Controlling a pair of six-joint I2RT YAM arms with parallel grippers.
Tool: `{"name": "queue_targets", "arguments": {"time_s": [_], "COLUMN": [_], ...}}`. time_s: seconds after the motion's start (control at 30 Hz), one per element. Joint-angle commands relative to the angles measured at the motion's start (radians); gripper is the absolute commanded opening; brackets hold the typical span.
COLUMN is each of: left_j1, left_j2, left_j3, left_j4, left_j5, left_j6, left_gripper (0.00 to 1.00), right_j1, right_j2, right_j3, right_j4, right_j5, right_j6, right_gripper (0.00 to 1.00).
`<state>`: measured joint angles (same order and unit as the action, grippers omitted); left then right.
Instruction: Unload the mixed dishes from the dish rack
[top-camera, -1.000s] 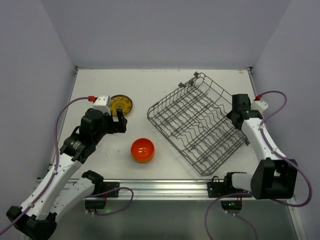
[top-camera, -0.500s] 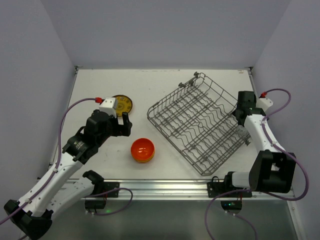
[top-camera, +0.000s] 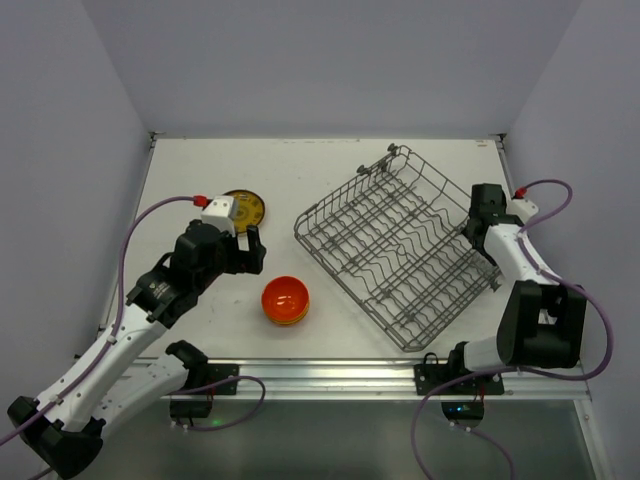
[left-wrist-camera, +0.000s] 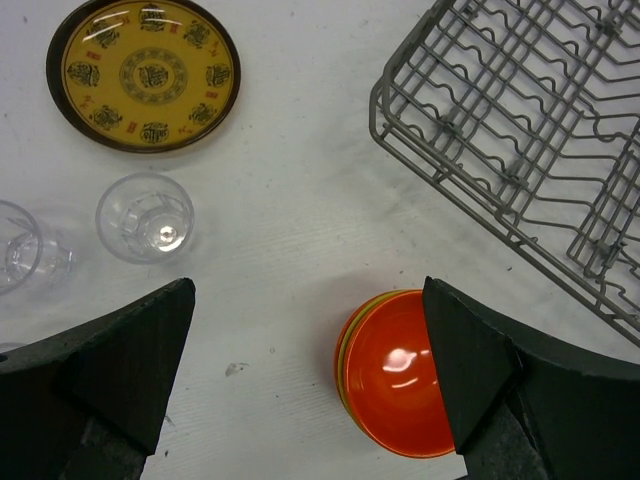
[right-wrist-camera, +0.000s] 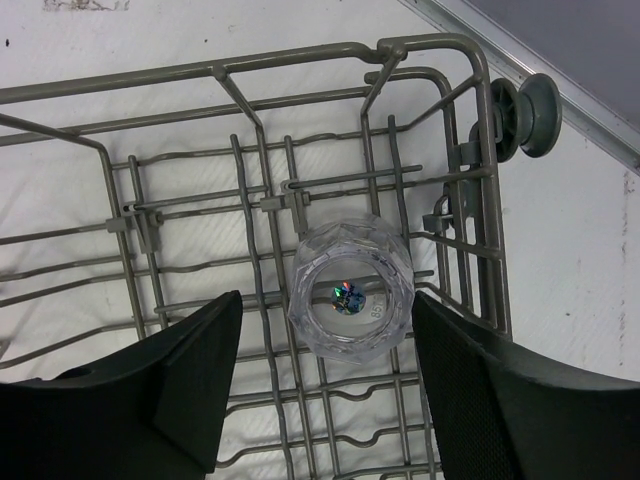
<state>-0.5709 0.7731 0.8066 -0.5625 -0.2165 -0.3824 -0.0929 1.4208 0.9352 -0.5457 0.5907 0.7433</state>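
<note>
The grey wire dish rack (top-camera: 395, 245) lies at an angle on the right half of the table. A clear glass (right-wrist-camera: 351, 288) stands in its corner, seen end-on, between the fingers of my right gripper (right-wrist-camera: 327, 300). Those jaws are open: the right finger is close to the glass and a gap shows on the left. My left gripper (left-wrist-camera: 308, 300) hangs wide open above the table. Just right of it is a stack of bowls (left-wrist-camera: 400, 372), orange on top with a yellow-green rim beneath. A patterned yellow plate (left-wrist-camera: 143, 74) and two clear glasses (left-wrist-camera: 145, 217) stand on the table to the left.
The rack's side wall and a grey roller wheel (right-wrist-camera: 528, 115) rise just beyond the glass. The table's back-right edge (right-wrist-camera: 560, 95) runs close behind the rack. In the top view my left arm (top-camera: 160, 285) covers the glasses on the table.
The right gripper's jaws have narrowed around the glass in the rack. The left gripper shifted right toward the bowls, then held still, open.
</note>
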Motion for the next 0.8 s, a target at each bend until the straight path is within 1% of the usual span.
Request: {"name": "queue_targets", "arguments": {"time_s": [0.0, 0.17, 0.2, 0.37, 0.47, 0.53, 0.57, 0.67, 0.77], "left_j1": [-0.009, -0.014, -0.012, -0.014, -0.017, -0.017, -0.018, -0.017, -0.018], "left_j2": [0.003, 0.002, 0.002, -0.001, -0.001, -0.001, -0.001, -0.003, -0.003], "left_j3": [0.008, 0.008, 0.009, 0.011, 0.009, 0.009, 0.011, 0.009, 0.009], "left_j4": [0.015, 0.015, 0.015, 0.013, 0.012, 0.013, 0.013, 0.013, 0.013], "left_j5": [-0.017, -0.017, -0.017, -0.018, -0.018, -0.018, -0.018, -0.018, -0.018], "left_j6": [-0.009, -0.009, -0.009, -0.009, -0.009, -0.009, -0.009, -0.007, -0.007], "left_gripper": [1.00, 1.00, 1.00, 1.00, 1.00, 1.00, 1.00, 1.00, 1.00], "right_j1": [-0.005, -0.005, -0.007, -0.005, -0.005, -0.005, -0.005, -0.005, -0.005], "right_j2": [0.017, 0.012, 0.010, -0.006, -0.023, -0.039, -0.043, -0.056, -0.080], "right_j3": [-0.009, -0.016, -0.018, -0.035, -0.041, -0.047, -0.049, -0.052, -0.055], "right_j4": [0.044, 0.053, 0.053, 0.053, 0.046, 0.046, 0.046, 0.038, 0.036], "right_j5": [0.043, 0.049, 0.049, 0.047, 0.044, 0.044, 0.044, 0.038, 0.034], "right_j6": [0.039, 0.041, 0.042, 0.048, 0.051, 0.051, 0.050, 0.050, 0.051], "right_gripper": [0.69, 0.62, 0.59, 0.54, 0.47, 0.47, 0.43, 0.37, 0.33]}}
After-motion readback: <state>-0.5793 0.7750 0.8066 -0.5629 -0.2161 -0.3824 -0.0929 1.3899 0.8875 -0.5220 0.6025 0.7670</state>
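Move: The upside-down clear glass, the last thing in the dish rack, stands right between my right fingers, its middle about 1 cm to the right and 2 cm below. The rack's right-hand corner is some 11 cm to the right of my right hand and 1 cm ahead; the rack's middle is around 19 cm to its left and 3 cm ahead. From my left hand the glass lies about 60 cm right, 6 cm ahead and 13 cm lower. I close my right fingers from both sides onto the glass until its walls stop them a bit above half open, and I hold on there, squeezing more firmly. My right hand all but stays in place: it sinks about half a centimetre as the fingers shut, then eases back towards my base by a similar amount. ##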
